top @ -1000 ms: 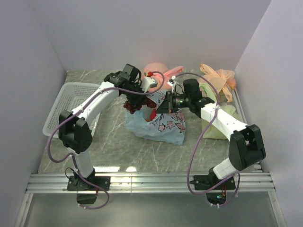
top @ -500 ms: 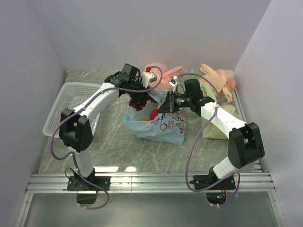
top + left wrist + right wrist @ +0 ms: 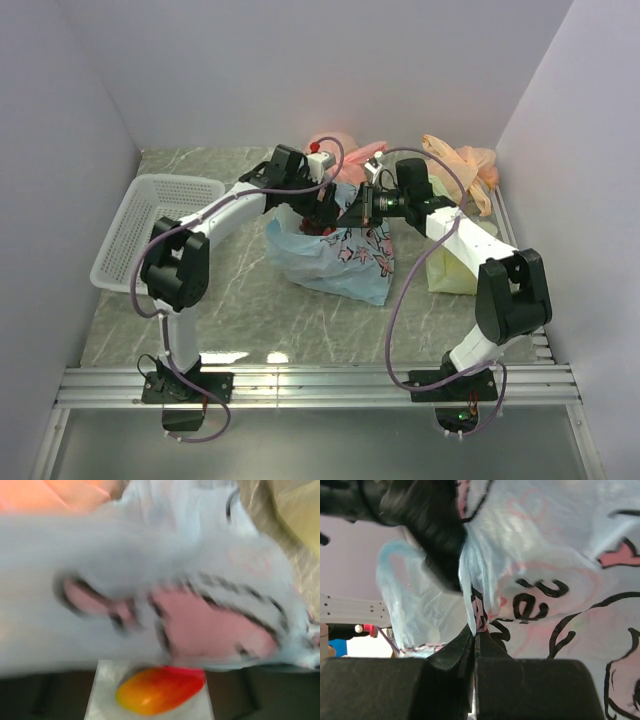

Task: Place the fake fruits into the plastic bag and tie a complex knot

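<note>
The light blue plastic bag with its pink-and-dark print lies mid-table, mouth facing the back. My right gripper is shut on the bag's rim and holds it up. My left gripper reaches into the bag's mouth with its jaws spread and a red and yellow fruit loose between them. Just under it a dark reddish grape bunch sits in the mouth. In the left wrist view an orange-red elongated fruit lies inside the bag below the blurred printed film. The handles are loose and no knot shows.
A white mesh basket stands at the left. Pink-orange bags lie at the back. A yellow-green bag sits under the right arm. Side walls close in the table.
The left arm carried the grape bunch rightward over the bag's mouth, then its jaws opened and the bunch dropped into the mouth. The right gripper kept its hold on the rim.
</note>
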`<state>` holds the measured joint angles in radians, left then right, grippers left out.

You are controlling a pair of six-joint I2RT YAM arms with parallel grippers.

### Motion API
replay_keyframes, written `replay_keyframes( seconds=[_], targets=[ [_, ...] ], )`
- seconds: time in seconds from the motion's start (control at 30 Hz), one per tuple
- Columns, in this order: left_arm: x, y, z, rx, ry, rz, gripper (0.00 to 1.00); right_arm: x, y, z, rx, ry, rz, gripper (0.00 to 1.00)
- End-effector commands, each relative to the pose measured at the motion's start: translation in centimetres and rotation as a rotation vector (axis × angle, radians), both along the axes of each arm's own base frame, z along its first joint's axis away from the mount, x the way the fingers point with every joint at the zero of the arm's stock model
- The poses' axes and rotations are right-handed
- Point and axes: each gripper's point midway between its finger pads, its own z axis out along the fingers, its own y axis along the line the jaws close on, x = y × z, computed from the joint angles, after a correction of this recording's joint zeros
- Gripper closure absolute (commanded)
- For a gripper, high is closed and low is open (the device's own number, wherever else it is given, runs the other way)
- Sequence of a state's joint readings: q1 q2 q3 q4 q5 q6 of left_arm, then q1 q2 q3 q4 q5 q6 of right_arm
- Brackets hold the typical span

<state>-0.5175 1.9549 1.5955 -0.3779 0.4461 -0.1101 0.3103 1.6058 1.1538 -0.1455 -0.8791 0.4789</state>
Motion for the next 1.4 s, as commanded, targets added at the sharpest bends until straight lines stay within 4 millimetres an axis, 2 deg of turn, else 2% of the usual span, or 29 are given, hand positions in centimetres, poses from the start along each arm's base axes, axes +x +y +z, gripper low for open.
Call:
replay_keyframes(
  seconds=[0.0,0.03,0.07,0.1,0.13,0.2,0.23,0.27,0.3,0.33,0.4,0.43,0.47,0.5,0.53,0.6,0.63,0.67,0.73,0.83,0.93,1.03,1.13,1.17,1.2,1.27,1.3,1.37],
  targets=[
    [-0.8,2.3,5.4,0.037,-0.149,-0.065,0.17,0.8,0.2,1.6,0.028,-0.041,0.012,1.00],
    [-1.0,4.1,7.6,0.028,-0.187,-0.051,0.13,0.9,0.2,1.4,0.026,-0.040,0.015,1.00],
    [-1.6,5.2,8.3,0.030,-0.184,-0.051,0.01,0.8,0.3,1.3,0.022,-0.044,0.021,1.00],
    [-2.4,6.1,9.2,0.012,-0.192,-0.071,0.01,0.8,0.3,1.2,0.021,-0.045,0.022,1.00],
    [-3.4,7.8,11.2,-0.006,-0.226,-0.069,0.01,0.8,0.2,0.9,0.016,-0.043,0.021,1.00],
    [-5.6,9.4,12.4,-0.013,-0.226,-0.115,0.01,0.6,0.3,0.5,0.007,-0.044,0.031,1.00],
    [-6.4,10.6,14.2,-0.023,-0.257,-0.098,0.01,0.6,0.3,0.3,0.002,-0.046,0.034,1.00],
    [-7.2,11.6,14.4,-0.022,-0.222,-0.072,0.01,0.4,0.4,0.2,-0.003,-0.059,0.045,1.00],
    [-7.5,13.5,15.8,-0.035,-0.234,-0.023,0.01,0.3,0.5,0.2,-0.007,-0.065,0.048,1.00],
    [-7.4,14.9,16.0,-0.034,-0.217,0.029,0.01,0.0,0.6,0.0,-0.013,-0.069,0.057,1.00],
    [-8.2,18.0,14.9,0.019,-0.132,0.108,0.01,-0.5,1.1,-0.4,-0.025,-0.078,0.081,1.00],
    [-8.2,20.8,13.8,0.069,-0.088,0.154,0.01,-0.6,1.3,-0.4,-0.029,-0.086,0.090,1.00],
    [-8.6,22.8,12.6,0.143,-0.098,0.109,0.01,-0.9,1.6,-0.6,-0.031,-0.088,0.097,1.00],
    [-10.5,24.8,10.6,0.181,0.001,0.093,0.01,-0.8,1.7,-0.5,-0.025,-0.098,0.098,1.00],
    [-10.4,28.8,9.9,0.202,0.016,0.170,0.01,-1.0,1.8,-0.8,-0.023,-0.090,0.099,1.00],
    [-10.9,33.6,7.1,0.306,0.060,0.193,0.03,-1.1,1.9,-1.1,-0.021,-0.086,0.107,1.00],
    [-12.0,36.2,6.0,0.344,0.117,0.229,0.03,-1.2,2.0,-1.2,-0.018,-0.085,0.114,1.00],
    [-12.6,38.0,4.8,0.412,0.128,0.182,0.03,-1.2,2.2,-1.2,-0.014,-0.091,0.117,1.00],
    [-12.4,41.0,2.5,0.488,0.194,0.253,0.01,-1.3,2.3,-1.3,-0.013,-0.088,0.119,1.00],
    [-12.9,42.1,0.2,0.519,0.286,0.265,0.01,-1.1,2.4,-1.3,-0.012,-0.093,0.119,1.00],
    [-14.0,42.0,-1.8,0.515,0.379,0.267,0.01,-0.9,2.5,-1.2,-0.013,-0.098,0.121,1.00],
    [-14.4,42.0,-3.2,0.535,0.382,0.240,0.01,-0.9,2.6,-1.3,-0.012,-0.098,0.124,1.00],
    [-14.7,41.8,-4.7,0.591,0.335,0.151,0.01,-0.9,2.5,-1.3,-0.010,-0.087,0.126,1.00],
    [-15.5,41.6,-5.7,0.606,0.326,0.089,0.00,-0.9,2.5,-1.4,-0.009,-0.078,0.126,1.00],
    [-14.7,41.8,-5.7,0.636,0.264,0.076,0.01,-0.9,2.5,-1.6,-0.007,-0.067,0.128,1.00],
    [-15.0,42.0,-6.9,0.676,0.236,0.020,0.01,-0.7,2.4,-1.8,-0.012,-0.060,0.122,1.00],
    [-14.4,42.1,-7.2,0.686,0.211,0.007,0.01,-0.7,2.3,-2.0,-0.015,-0.055,0.121,1.00],
    [-13.5,41.6,-7.6,0.657,0.185,-0.001,0.01,-0.6,2.3,-2.0,-0.015,-0.051,0.119,1.00]
  ],
)
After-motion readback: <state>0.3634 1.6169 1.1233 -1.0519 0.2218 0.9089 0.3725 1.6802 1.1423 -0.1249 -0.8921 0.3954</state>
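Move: The avocado is about 42 cm to the left of the left hand, 18 cm back towards the base and some 13 cm lower. It lies in the near right corner of the white basket, whose middle is about 14 cm farther out and 4 cm farther left than the avocado. The grapes lie in the blue bag's mouth some 5 cm below the left hand, 2 cm back. From the right hand, the avocado is roughly 47 cm left, 16 cm back and 18 cm down. Leftwards in a high arc, the empty left hand climbs some 18 cm out of the bag's mouth, crosses about 40 cm to the basket while drawing back 16, then sinks over the avocado. Its fingers finish opening wide and swing from a rightward slant to straight down, without closing. The right hand keeps its pinch on the bag's rim, sagging slightly. ##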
